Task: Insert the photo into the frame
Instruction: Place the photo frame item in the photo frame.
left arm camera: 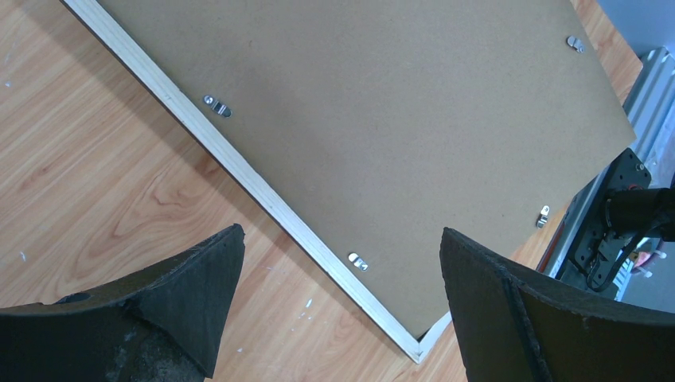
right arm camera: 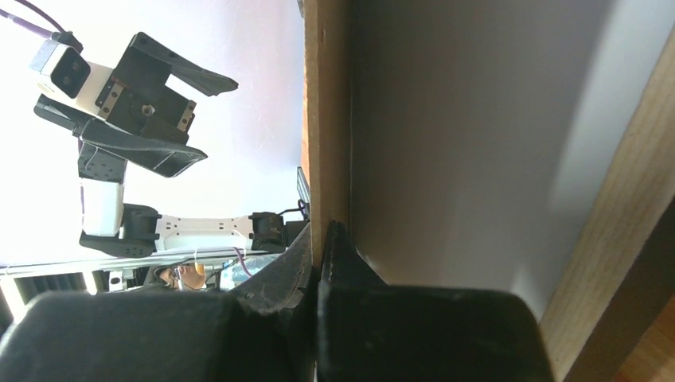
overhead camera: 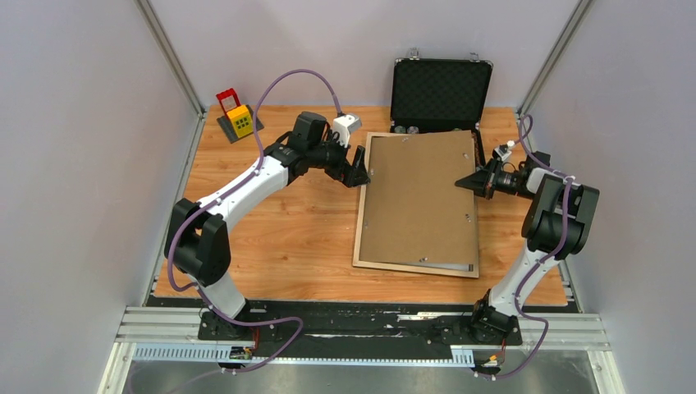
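The frame [overhead camera: 359,230] lies on the wooden table, pale wood face up, with a plain brown backing board [overhead camera: 418,197] over it. The photo is hidden from every view. My right gripper [overhead camera: 473,182] is shut on the board's right edge and holds that side raised, so a grey surface [right arm camera: 470,119] shows under the board [right arm camera: 326,119]. The frame's pale rail [right arm camera: 629,223] runs alongside. My left gripper [overhead camera: 359,168] hangs open above the frame's far left side. Between its jaws show the rail [left arm camera: 263,191] and the board [left arm camera: 382,119], with nothing held.
An open black case [overhead camera: 441,90] stands at the back, just beyond the frame. A red and yellow toy [overhead camera: 238,119] sits at the back left. Small metal clips [left arm camera: 216,105] line the board's edges. Walls close in both sides of the table [overhead camera: 279,238].
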`<state>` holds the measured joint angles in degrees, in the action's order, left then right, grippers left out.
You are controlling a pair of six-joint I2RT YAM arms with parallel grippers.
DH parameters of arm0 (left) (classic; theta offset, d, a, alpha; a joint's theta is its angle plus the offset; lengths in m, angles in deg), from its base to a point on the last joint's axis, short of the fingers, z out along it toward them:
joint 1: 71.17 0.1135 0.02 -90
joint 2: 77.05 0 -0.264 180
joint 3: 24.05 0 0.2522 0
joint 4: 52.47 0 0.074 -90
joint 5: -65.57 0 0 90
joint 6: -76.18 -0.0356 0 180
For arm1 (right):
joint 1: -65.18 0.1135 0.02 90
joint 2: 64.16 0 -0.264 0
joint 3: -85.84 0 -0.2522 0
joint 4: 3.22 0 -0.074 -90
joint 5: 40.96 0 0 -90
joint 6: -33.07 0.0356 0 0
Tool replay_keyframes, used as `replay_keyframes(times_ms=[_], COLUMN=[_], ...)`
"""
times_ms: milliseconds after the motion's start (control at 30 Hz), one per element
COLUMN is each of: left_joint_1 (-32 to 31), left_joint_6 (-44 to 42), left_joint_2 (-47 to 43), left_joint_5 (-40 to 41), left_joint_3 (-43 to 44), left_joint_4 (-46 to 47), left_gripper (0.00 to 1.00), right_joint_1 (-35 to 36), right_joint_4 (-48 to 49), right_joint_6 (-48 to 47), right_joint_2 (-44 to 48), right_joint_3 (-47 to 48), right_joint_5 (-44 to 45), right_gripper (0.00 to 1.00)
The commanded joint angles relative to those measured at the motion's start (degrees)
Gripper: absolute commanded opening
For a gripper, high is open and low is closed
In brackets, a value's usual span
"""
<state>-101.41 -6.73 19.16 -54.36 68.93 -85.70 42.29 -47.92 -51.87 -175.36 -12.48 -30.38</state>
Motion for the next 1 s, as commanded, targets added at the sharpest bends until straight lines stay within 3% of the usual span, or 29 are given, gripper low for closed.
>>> replay_keyframes(times_ms=[0,267,967], left_joint_1=[0.4,0.4,0.4], left_joint_6=[-0.8,-0.8,-0.6], left_joint_2=[-1.0,-1.0,-0.5], left_joint_5=[-0.8,-0.9,-1.4], left_joint_3=[-0.3,-0.6,-0.6], left_joint_4=[1.7,1.9,2.3], left_gripper=[1.0,1.0,1.0], right_joint_1=[0.7,0.7,1.1], right_joint_4=[-0.2,-0.3,-0.4], right_joint_6=[0.5,-0.8,-0.8], right_joint_2=[-0.3,-0.5,5.4], right_joint_3=[1.1,1.0,-0.4], right_joint_5=[-4.1,-1.4,11.0], right_gripper=[0.0,0.03,0.51])
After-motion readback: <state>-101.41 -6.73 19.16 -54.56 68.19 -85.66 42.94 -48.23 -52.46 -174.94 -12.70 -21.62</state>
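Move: The backing board is pinched by its right edge in the right hand, its middle about 10 cm left of that hand and 4 back. The frame it goes into has its middle about 10 cm left, 4 back and 4 below; the middle of the frame's right bar is roughly 4 cm right, 4 back and 4 below. The open case stands some 10 cm ahead, 5 left and 5 below. From the left hand the frame's middle is about 15 cm right, 4 back and 10 below. The backing board's right edge is let down towards the frame and freed from the pinch: the right hand sinks about 2.5 cm, slowly at first, while its fingers open from shut to about half and tip down some 10 degrees. The upper finger comes off the board's face; the lower one stays under the edge, between board and frame. ##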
